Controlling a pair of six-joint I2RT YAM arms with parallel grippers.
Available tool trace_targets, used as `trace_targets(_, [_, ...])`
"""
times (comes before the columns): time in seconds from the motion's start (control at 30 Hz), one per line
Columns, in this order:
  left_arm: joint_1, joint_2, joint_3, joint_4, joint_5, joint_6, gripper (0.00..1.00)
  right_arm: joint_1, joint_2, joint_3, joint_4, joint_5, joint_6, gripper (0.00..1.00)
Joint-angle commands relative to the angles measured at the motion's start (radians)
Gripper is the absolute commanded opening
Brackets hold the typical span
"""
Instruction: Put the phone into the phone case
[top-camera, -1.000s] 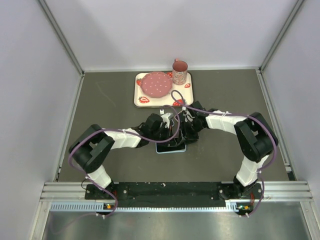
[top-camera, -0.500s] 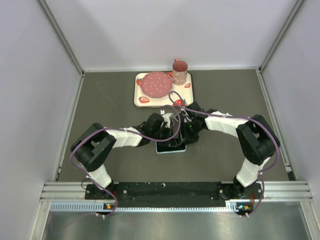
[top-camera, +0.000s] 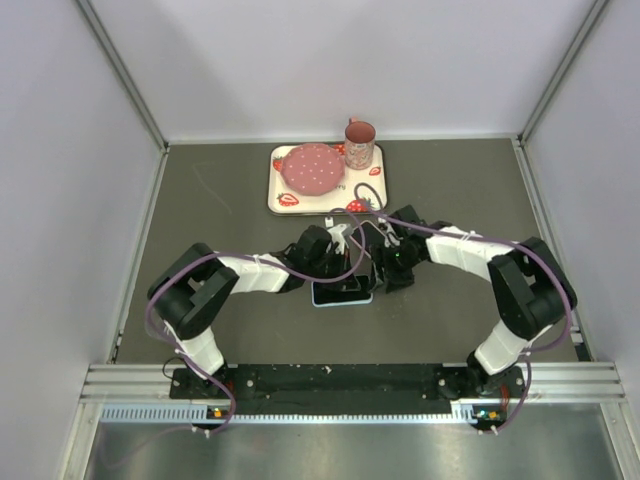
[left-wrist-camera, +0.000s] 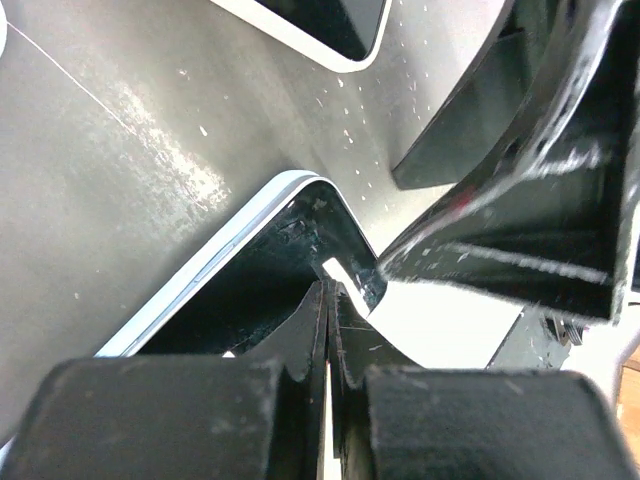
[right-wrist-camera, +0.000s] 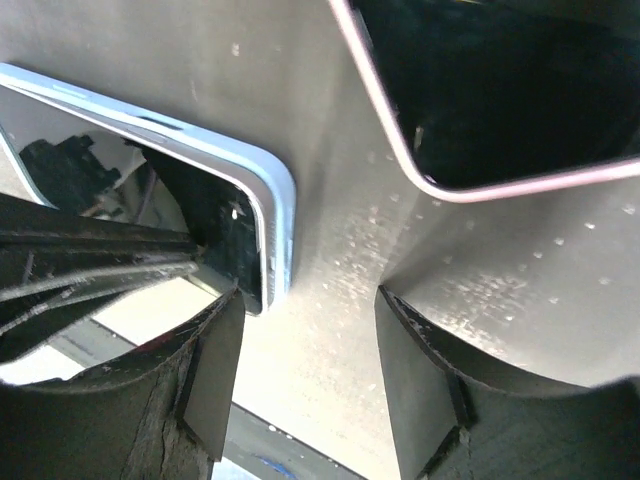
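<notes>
The light blue phone case (top-camera: 342, 297) lies flat on the dark table between my two arms. A glossy black phone (left-wrist-camera: 250, 290) fills the inside of its rim (left-wrist-camera: 200, 275). My left gripper (left-wrist-camera: 328, 290) is shut, its tips resting on the black face near a rounded corner of the case; from above the left gripper (top-camera: 349, 265) covers the case's far end. My right gripper (right-wrist-camera: 310, 330) stands open over bare table just beside the case corner (right-wrist-camera: 278, 205), nothing between its fingers. From above the right gripper (top-camera: 392, 272) is right of the case.
A second dark slab with a pale pink rim (right-wrist-camera: 500, 90) lies close by, also seen as a dark slab (left-wrist-camera: 320, 20); I cannot tell what it is. At the back, a strawberry tray (top-camera: 285, 195) holds a pink plate (top-camera: 312, 167) and a mug (top-camera: 359, 143).
My right gripper has opened wider and drawn back to the right, off the case. The left gripper has stayed shut on the phone's face.
</notes>
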Motion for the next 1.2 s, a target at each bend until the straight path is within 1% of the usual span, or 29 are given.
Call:
trace_targets(0.0, [-0.002, 0.07, -0.024, -0.152, -0.112, 0.049, 0.0, -0.093, -0.072, -0.061, 0.064, -0.098, -0.014, 0.56])
trace_targets(0.1, [-0.004, 0.067, -0.011, -0.159, -0.101, 0.054, 0.0, -0.121, -0.08, -0.084, 0.097, -0.143, -0.011, 0.57])
trace_targets(0.47, [-0.004, 0.073, -0.001, -0.165, -0.102, 0.057, 0.0, -0.121, 0.0, -0.123, 0.177, -0.227, 0.009, 0.57])
trace_targets(0.63, [-0.004, 0.07, -0.001, -0.168, -0.104, 0.057, 0.0, -0.103, 0.029, -0.131, 0.193, -0.237, 0.011, 0.54])
trace_targets(0.67, [-0.004, 0.071, -0.001, -0.168, -0.108, 0.057, 0.0, -0.098, 0.035, -0.132, 0.194, -0.234, 0.012, 0.52])
trace_targets(0.7, [-0.004, 0.073, 0.001, -0.168, -0.112, 0.058, 0.0, -0.094, 0.043, -0.131, 0.194, -0.229, 0.017, 0.45])
trace_targets(0.87, [-0.004, 0.065, 0.006, -0.175, -0.11, 0.055, 0.0, -0.068, 0.107, -0.132, 0.193, -0.188, 0.017, 0.4])
trace_targets(0.9, [-0.004, 0.064, 0.006, -0.178, -0.113, 0.058, 0.0, -0.064, 0.115, -0.132, 0.193, -0.178, 0.014, 0.36])
trace_targets(0.93, [-0.004, 0.065, 0.007, -0.176, -0.115, 0.058, 0.0, -0.061, 0.12, -0.129, 0.188, -0.168, 0.011, 0.35])
trace_targets(0.97, [-0.004, 0.065, 0.009, -0.187, -0.119, 0.061, 0.0, -0.057, 0.137, -0.128, 0.179, -0.145, 0.011, 0.34])
trace_targets(1.03, [-0.004, 0.064, 0.019, -0.196, -0.119, 0.065, 0.0, -0.049, 0.15, -0.112, 0.158, -0.111, 0.012, 0.28])
trace_targets(1.07, [-0.004, 0.063, 0.021, -0.201, -0.121, 0.065, 0.0, -0.046, 0.158, -0.105, 0.129, -0.059, 0.019, 0.26])
trace_targets(1.13, [-0.005, 0.06, 0.027, -0.213, -0.139, 0.071, 0.0, -0.031, 0.18, -0.092, 0.104, -0.022, 0.009, 0.23])
trace_targets(1.17, [-0.005, 0.057, 0.029, -0.217, -0.147, 0.075, 0.0, -0.025, 0.184, -0.082, 0.093, 0.021, 0.006, 0.21])
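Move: The phone, lying in the blue case and pressed near its right end by the left hand's shut tips, has its middle about 4 cm left of that hand, 1 cm back and 1 cm lower. From the open right hand, the phone's middle is roughly 9 cm left, 1 cm back and 2 cm below. The pink-cased phone lies about 11 cm ahead and 1 cm left of the right hand, the lavender-cased one some 8 cm ahead and 16 cm left. The phone and blue case are now straddled at their right short end: the right hand first backs off about 2 cm to the right, then returns leftward nearly 4 cm, sinking about 1 cm and easing back towards the base. Its fingers swing some 15 degrees to point more leftward and close from half open to a quarter, one over the phone's end, the other outside the case's wall. The left hand keeps its shut tips on the screen, creeping forward under 1 cm. ##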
